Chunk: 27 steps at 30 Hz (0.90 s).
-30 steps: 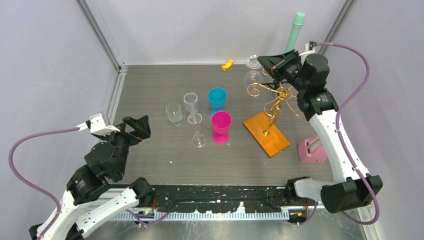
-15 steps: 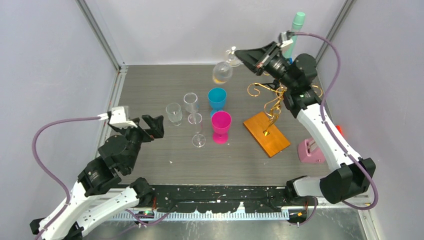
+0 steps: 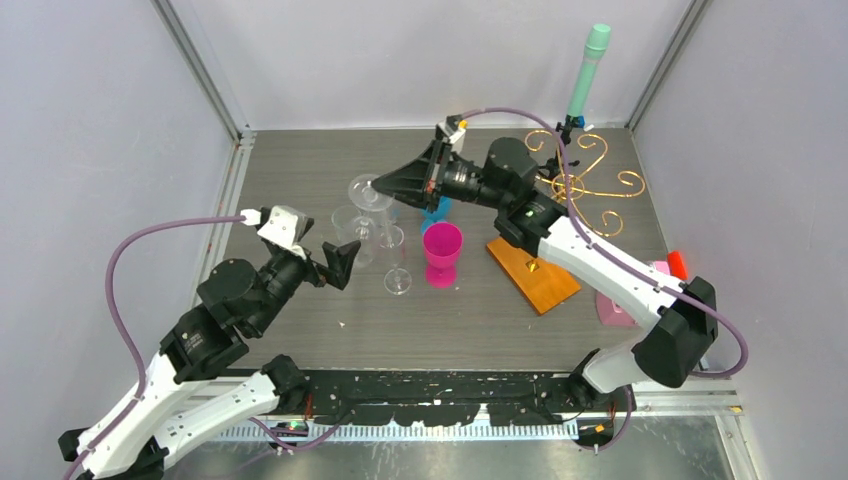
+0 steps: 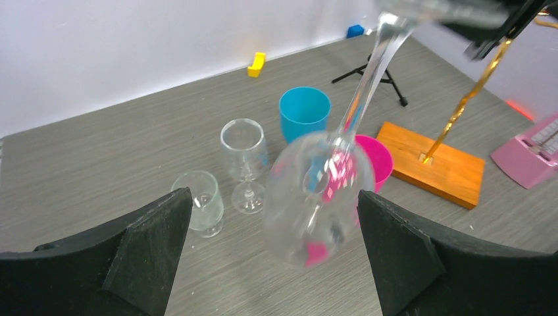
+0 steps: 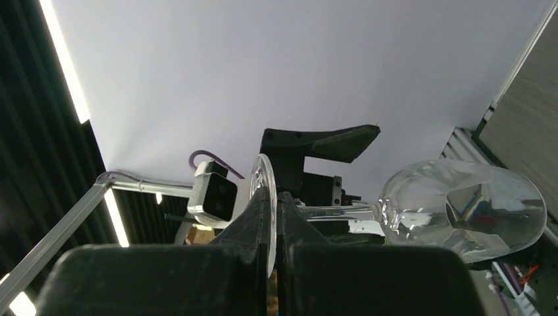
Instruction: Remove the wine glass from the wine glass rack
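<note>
The clear wine glass [image 5: 460,210] hangs in the air, off the wine glass rack. My right gripper [image 5: 276,197] is shut on the edge of its round foot [image 3: 366,190]. Its stem runs down to the bowl [image 4: 319,197]. The bowl shows between the wide-open fingers of my left gripper [image 4: 273,257] and touches neither finger. The rack's gold wire arms [image 3: 585,180] and wooden base [image 3: 533,268] stand to the right, behind the right arm. From above, the left gripper [image 3: 335,258] sits just below and left of the right gripper [image 3: 385,187].
A clear tumbler [image 3: 347,225], two clear stem glasses [image 3: 397,270], a blue cup [image 4: 304,112] and a pink goblet [image 3: 442,250] stand mid-table under the held glass. A teal tube [image 3: 592,60] on a tripod stands at the back. A pink device [image 3: 640,300] lies far right.
The right arm swung the glass from the back right, away from the rack, leftward over the table's middle. The left arm reached forward and right toward it, still open.
</note>
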Available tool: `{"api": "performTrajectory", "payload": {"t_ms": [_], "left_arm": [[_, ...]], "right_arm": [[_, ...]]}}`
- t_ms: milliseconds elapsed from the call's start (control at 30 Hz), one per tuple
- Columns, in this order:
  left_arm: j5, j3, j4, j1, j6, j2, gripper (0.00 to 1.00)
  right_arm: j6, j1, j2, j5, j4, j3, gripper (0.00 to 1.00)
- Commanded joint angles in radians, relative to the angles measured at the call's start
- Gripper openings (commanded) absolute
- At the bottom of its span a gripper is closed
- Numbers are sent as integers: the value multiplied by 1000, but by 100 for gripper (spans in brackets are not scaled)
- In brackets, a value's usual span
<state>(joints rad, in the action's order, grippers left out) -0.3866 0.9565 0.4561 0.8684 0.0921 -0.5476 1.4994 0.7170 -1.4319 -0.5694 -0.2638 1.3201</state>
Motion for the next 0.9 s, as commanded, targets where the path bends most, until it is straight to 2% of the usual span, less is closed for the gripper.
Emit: {"api": "performTrajectory", "payload": {"t_ms": [0, 133, 167, 267, 433, 700, 867], "left_arm": [[85, 28, -100, 1, -45, 9, 100], [105, 7, -149, 1, -50, 17, 99], [99, 41, -158, 1, -48, 14, 96], [67, -7, -174, 1, -41, -1, 77], [41, -14, -188, 1, -32, -10, 59], [110, -14, -199, 1, -45, -25, 61], [106, -5, -195, 1, -47, -30, 50]], "right_arm": [[63, 59, -11, 8, -87, 61, 0], [131, 99, -55, -12, -120, 80, 0], [146, 101, -62, -18, -135, 81, 0], [177, 113, -85, -36, -170, 91, 0], [186, 124, -94, -46, -188, 93, 0], [220, 151, -127, -58, -208, 115, 0], [228, 163, -144, -65, -206, 133, 0]]}}
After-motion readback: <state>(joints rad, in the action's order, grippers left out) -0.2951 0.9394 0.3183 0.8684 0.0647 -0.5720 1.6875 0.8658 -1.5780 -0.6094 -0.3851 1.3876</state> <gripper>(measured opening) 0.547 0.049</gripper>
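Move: The stem of the upside-down wine glass hangs about 6 cm ahead, 8 cm right and 3 cm above the open left gripper. From the right gripper, which pinches the glass's foot, the stem is some 4 cm down and 1 cm left, and the left gripper 6 cm back, 9 cm left and 7 cm below. On the table, 27 cm below the left gripper, a clear flute stands 9 cm ahead and 9 cm right, a small glass 15 cm ahead and 2 cm left. Carry the wine glass with the right gripper about 6 cm left and 4 cm back to the left gripper, keeping its foot pinched and turning the hand some 10 degrees counter-clockwise. Meanwhile raise the left gripper and shift it right, about 2 cm each, then bring its fingers from wide open to about half shut around the stem without squeezing it yet. ##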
